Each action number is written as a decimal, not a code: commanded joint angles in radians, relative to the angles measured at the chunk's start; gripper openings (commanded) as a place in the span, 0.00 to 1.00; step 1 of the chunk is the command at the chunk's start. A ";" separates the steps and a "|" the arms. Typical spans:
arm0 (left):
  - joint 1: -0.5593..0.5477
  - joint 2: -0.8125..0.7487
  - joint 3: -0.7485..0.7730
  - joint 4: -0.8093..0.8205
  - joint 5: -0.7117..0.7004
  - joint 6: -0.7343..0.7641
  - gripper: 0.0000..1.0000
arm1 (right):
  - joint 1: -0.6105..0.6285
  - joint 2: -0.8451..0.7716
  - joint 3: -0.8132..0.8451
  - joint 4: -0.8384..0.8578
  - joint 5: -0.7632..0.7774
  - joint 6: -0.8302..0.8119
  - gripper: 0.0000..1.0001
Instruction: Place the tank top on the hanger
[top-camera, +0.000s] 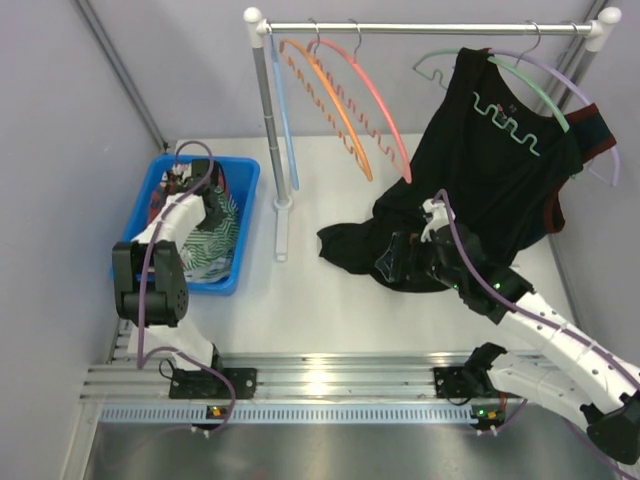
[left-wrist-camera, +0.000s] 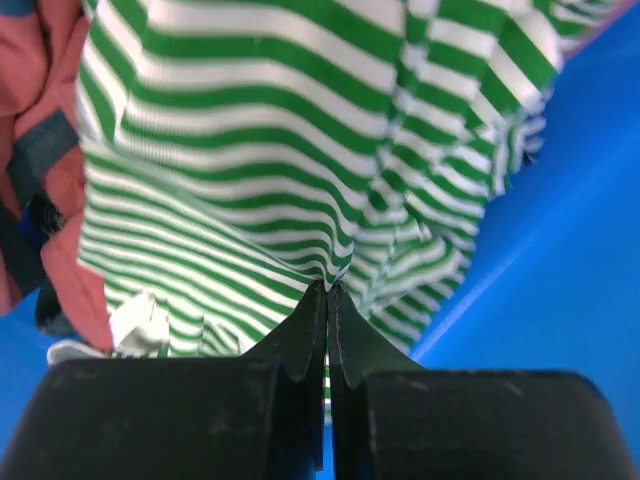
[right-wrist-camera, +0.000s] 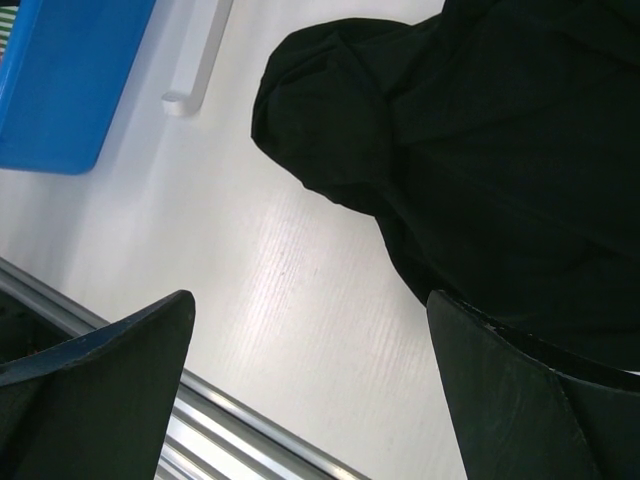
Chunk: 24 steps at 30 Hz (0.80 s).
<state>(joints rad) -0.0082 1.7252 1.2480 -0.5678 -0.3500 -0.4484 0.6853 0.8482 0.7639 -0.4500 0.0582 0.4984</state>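
Observation:
The green-and-white striped tank top (top-camera: 216, 238) lies crumpled in the blue bin (top-camera: 243, 205). My left gripper (top-camera: 207, 208) reaches down into that bin. In the left wrist view its jaws are pressed together with a fold of the tank top (left-wrist-camera: 270, 150) pinched at the tips of the left gripper (left-wrist-camera: 328, 288). The pink hanger (top-camera: 378, 98) hangs bare on the rack rail (top-camera: 430, 28) at the back. My right gripper (top-camera: 396, 256) hovers open over the table at the edge of the black garment (top-camera: 480, 170), with nothing between the jaws of the right gripper (right-wrist-camera: 308, 297).
An orange hanger (top-camera: 325, 98) and a light blue hanger (top-camera: 284, 125) hang left of the pink one. The black garment (right-wrist-camera: 480, 150) hangs from a green hanger (top-camera: 535, 85) and drapes onto the table. A red cloth (left-wrist-camera: 50, 200) lies in the bin (left-wrist-camera: 580, 250). The rack post (top-camera: 270, 150) stands between bin and garment.

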 joint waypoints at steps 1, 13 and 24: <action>0.001 -0.148 0.057 -0.063 0.091 0.040 0.00 | 0.016 0.005 0.020 0.036 -0.001 -0.009 1.00; -0.001 -0.530 0.163 -0.144 0.339 0.114 0.00 | 0.014 0.037 0.090 0.004 0.042 -0.037 1.00; -0.007 -0.713 0.398 0.064 0.681 0.082 0.00 | 0.014 0.063 0.166 -0.018 0.052 -0.050 1.00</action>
<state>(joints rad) -0.0120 1.0657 1.5665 -0.6613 0.1619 -0.3538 0.6853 0.9089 0.8734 -0.4698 0.0963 0.4633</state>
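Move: My shut left fingers already pinch the green-striped tank top inside the blue bin. The pink hanger, likely the one meant, has its middle about 38 cm to my left hand's right, 4 cm farther out and some 40 cm higher. At much the same reach and height, the orange hanger is about 31 cm to the right and the blue one 22. From my right hand, the pink hanger lies about 22 cm ahead, 9 cm left and 29 cm up. I haul the striped tank top up out of the blue bin with my left hand, fast, about 35 cm, keeping the pinch and drawing some 8 cm back and as much to the right, towards the hangers. As I rise, my fingers tip up from pointing down by roughly 50 degrees and swing clockwise. My open, empty right hand rises about 3 cm late on, edging forward. ##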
